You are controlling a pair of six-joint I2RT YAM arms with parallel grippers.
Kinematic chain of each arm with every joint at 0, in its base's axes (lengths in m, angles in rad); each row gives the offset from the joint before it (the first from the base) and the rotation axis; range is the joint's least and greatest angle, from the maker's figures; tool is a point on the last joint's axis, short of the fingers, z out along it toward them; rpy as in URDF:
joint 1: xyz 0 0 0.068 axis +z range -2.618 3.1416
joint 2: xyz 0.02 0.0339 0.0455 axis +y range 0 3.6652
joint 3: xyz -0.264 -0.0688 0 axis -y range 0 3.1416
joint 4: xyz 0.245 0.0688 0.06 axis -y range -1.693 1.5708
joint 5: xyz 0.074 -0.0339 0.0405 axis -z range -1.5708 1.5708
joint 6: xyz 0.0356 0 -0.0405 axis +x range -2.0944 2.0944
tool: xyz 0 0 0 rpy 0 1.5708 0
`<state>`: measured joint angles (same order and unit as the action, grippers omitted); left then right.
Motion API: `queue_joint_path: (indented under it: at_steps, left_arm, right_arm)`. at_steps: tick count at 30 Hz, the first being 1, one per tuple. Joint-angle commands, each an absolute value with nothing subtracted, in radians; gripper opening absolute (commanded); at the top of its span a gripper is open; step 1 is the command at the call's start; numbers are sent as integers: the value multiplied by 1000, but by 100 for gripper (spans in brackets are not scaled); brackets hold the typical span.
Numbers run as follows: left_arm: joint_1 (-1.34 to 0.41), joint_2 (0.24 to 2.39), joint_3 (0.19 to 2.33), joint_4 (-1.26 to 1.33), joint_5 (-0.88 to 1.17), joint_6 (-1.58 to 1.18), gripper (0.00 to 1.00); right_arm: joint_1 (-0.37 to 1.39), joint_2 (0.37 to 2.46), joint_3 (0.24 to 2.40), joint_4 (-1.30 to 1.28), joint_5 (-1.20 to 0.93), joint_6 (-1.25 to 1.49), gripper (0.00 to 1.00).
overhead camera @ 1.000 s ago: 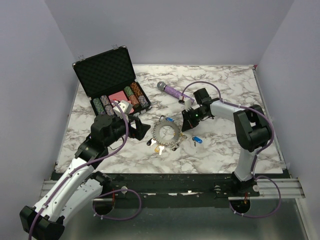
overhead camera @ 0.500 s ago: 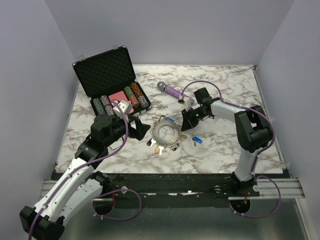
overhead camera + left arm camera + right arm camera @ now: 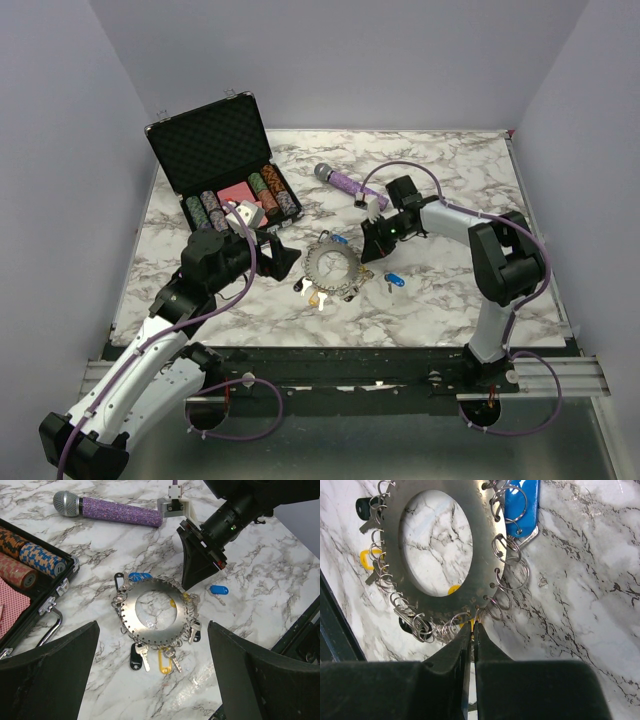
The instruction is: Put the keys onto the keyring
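Note:
The keyring (image 3: 333,265) is a flat toothed metal disc lying mid-table, with small wire loops round its rim (image 3: 129,617) (image 3: 485,545). Keys hang from it: a black-tagged one (image 3: 135,656), a yellow-tagged one (image 3: 165,661) and a blue-tagged one (image 3: 522,505). Another blue-tagged key (image 3: 393,280) (image 3: 218,590) lies loose to its right. My right gripper (image 3: 368,250) (image 3: 473,625) has its tips at the disc's right rim, only a hairline apart, over a wire loop and a sliver of yellow. A grip on them cannot be made out. My left gripper (image 3: 285,260) (image 3: 152,625) hovers wide open left of the disc.
An open black case (image 3: 225,165) of poker chips stands at the back left, its corner and handle (image 3: 50,610) close to the disc. A purple microphone (image 3: 345,182) (image 3: 115,512) lies behind the disc. The table's near edge runs just below the keys.
The keyring has shifted a little under the right gripper's tips, and those jaws have parted by a hair. The left arm has stayed still.

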<state>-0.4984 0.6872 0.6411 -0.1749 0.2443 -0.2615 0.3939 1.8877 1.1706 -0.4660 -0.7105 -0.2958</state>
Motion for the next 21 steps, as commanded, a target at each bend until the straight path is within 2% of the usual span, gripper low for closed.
queue_joint_path:
  at_steps: [1, 11, 16, 21]
  left_arm:
    - [-492, 672, 660, -179, 268, -261, 97]
    - [-492, 672, 660, -179, 267, -261, 97]
    - [-492, 673, 661, -178, 265, -259, 97]
    - [-486, 678, 660, -178, 268, -259, 97]
  right_arm:
    - [402, 1911, 1181, -477, -703, -288, 15]
    - [402, 1899, 1189, -479, -701, -281, 24]
    - [399, 1859, 1204, -491, -713, -307, 32]
    - [400, 1864, 1249, -532, -750, -389, 34]
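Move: The yellow-tagged key at the right edge of the metal keyring lies practically under the right fingertips, about 1 cm back and 1 cm down. The keyring's middle is some 7 cm to the left and 1 cm back. A loose blue-tagged key lies about 7 cm right and 4 cm back, and a blue tag at the ring's far edge about 5 cm ahead and 5 left. From the idle left hand the yellow-tagged key is roughly 6 cm ahead, 17 right and 22 below. Over the yellow-tagged key and the small loops at the keyring's right edge, the nearly shut right fingers spread to about a third open, still slanting down to the left. The right hand sinks about half a centimetre while opening, then rises roughly 1 cm, with hardly any turn of the wrist or sideways travel. ##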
